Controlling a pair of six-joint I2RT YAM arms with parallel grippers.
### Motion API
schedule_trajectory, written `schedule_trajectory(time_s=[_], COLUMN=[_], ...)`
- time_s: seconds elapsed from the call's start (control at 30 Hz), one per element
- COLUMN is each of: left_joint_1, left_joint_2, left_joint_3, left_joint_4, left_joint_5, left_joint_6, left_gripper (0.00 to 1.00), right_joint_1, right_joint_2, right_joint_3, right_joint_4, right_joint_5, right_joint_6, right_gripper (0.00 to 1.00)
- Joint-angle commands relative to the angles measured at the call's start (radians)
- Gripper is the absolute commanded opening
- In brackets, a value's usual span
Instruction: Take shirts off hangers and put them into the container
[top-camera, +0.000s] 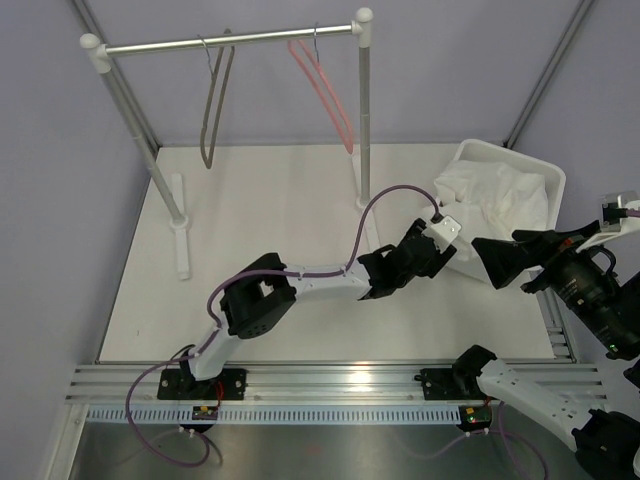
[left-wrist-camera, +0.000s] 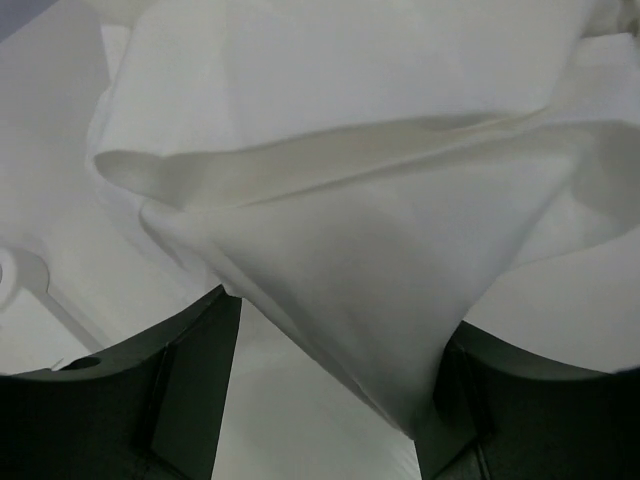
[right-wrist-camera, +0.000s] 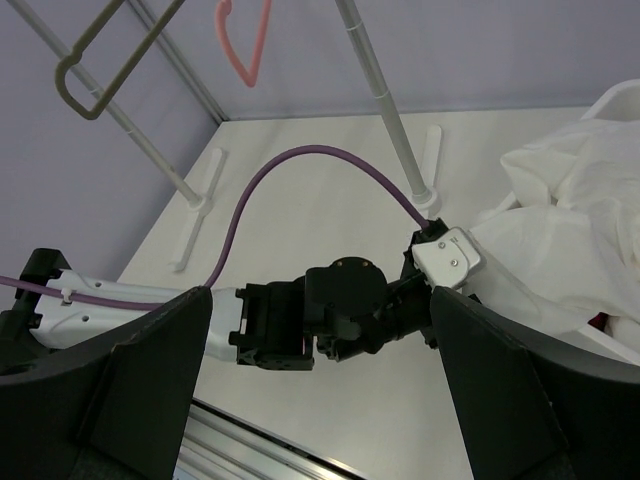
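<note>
The white shirt (top-camera: 495, 195) lies heaped in the white container (top-camera: 551, 172) at the right and spills over its left rim. My left gripper (top-camera: 452, 245) is at that rim. In the left wrist view a fold of the white shirt (left-wrist-camera: 340, 220) hangs between the open jaws of the left gripper (left-wrist-camera: 335, 320) and brushes the right finger (left-wrist-camera: 500, 400), with a gap on the left side. My right gripper (top-camera: 490, 265) stands open just right of it, holding nothing. The grey-brown hanger (top-camera: 215, 100) and pink hanger (top-camera: 325, 90) hang bare. A red scrap (right-wrist-camera: 600, 322) peeks from under the shirt.
The silver rail (top-camera: 230, 40) on white posts stands at the back, its right post (top-camera: 364, 120) close to the container. The left arm's purple cable (top-camera: 375, 215) arcs over the table. An aluminium rail (top-camera: 320, 385) runs along the near edge.
</note>
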Motion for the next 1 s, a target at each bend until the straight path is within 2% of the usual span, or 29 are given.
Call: schedule_trajectory(time_s=[0.0,0.07,0.13,0.2,0.23,0.3,0.4,0.5,0.63,0.7,0.73,0.77,0.8,0.83,0.87,0.9,0.93,0.97], left_joint_1=[0.017,0.017,0.017,0.017,0.017,0.017,0.015,0.015,0.009,0.029,0.043,0.058,0.078,0.087,0.095,0.104,0.107,0.109], left_joint_2=[-0.048,-0.071,-0.097,-0.114,-0.128,-0.142,-0.195,-0.276,-0.367,-0.357,-0.334,-0.302,-0.262,-0.169,-0.113,-0.053,0.055,0.091], left_joint_3=[-0.011,-0.046,-0.08,-0.098,-0.1,-0.097,-0.09,-0.133,-0.16,-0.06,0.004,0.178,0.271,0.372,0.484,0.705,0.803,0.874], left_joint_4=[-0.005,-0.002,-0.007,-0.004,-0.007,-0.013,-0.024,0.033,0.151,0.124,0.077,-0.048,-0.107,-0.236,-0.307,-0.364,-0.413,-0.448], left_joint_5=[-0.071,-0.085,-0.115,-0.14,-0.161,-0.187,-0.244,-0.266,-0.209,-0.149,-0.009,0.063,0.132,0.277,0.341,0.462,0.516,0.549], left_joint_6=[-0.031,-0.026,-0.019,-0.004,0.004,0.032,0.088,0.151,0.277,0.306,0.297,0.282,0.259,0.248,0.21,0.195,0.178,0.134], left_gripper=[0.64,0.64,0.55,0.36,0.15,0.0,0.0,0.0,0.0,0.0,0.0,0.0,0.0,0.0,0.0,0.0,0.0,0.0], right_joint_1=[-0.001,-0.001,-0.001,-0.001,-0.001,-0.001,-0.001,-0.001,0.0,-0.001,-0.001,-0.001,-0.001,-0.001,-0.001,-0.001,-0.001,-0.001], right_joint_2=[0.003,0.002,-0.001,-0.008,-0.009,-0.011,-0.008,-0.006,-0.003,0.0,-0.001,0.0,0.0,0.0,0.002,0.002,0.002,0.002], right_joint_3=[0.01,0.009,0.004,0.0,-0.008,-0.013,-0.011,0.006,0.021,0.039,0.044,0.049,0.055,0.056,0.061,0.069,0.073,0.076], right_joint_4=[0.0,0.012,0.023,0.029,0.031,0.029,0.023,0.014,0.014,0.012,0.018,0.025,0.038,0.043,0.048,0.061,0.071,0.081], right_joint_5=[-0.012,-0.023,-0.032,-0.041,-0.043,-0.043,-0.045,-0.038,-0.034,-0.012,-0.008,-0.005,0.006,0.032,0.052,0.076,0.119,0.144], right_joint_6=[0.002,-0.001,-0.001,-0.001,-0.001,0.002,0.002,-0.003,-0.003,0.008,0.01,0.014,0.016,0.016,0.014,0.011,0.007,-0.007], right_gripper=[0.99,0.99,0.99,0.99,1.0,0.99,1.0,0.99,0.99,0.99,0.99,0.99,0.99,0.99,0.99,0.99,0.99,1.0])
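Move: The loose corner of the white shirt, hanging over the container's near-left side, lies just in front of the left hand, about 2 cm ahead, 3 cm to its left and 2 cm lower. The container's middle is some 12 cm ahead and 12 cm right, about 6 cm lower. The rack's right foot stands roughly 10 cm ahead and 19 cm left, 12 cm down. From the right hand, the corner is about 18 cm ahead, 5 cm left and 33 cm below. The left fingers shut on the white shirt's overhanging corner, pinching it while the hand drifts about 5 cm left and dips a little. Still gripping, the hand then climbs fast, ending nearly 30 cm above its start; it swings farther left, then back right, the fingertips tipping up some 20 degrees. ##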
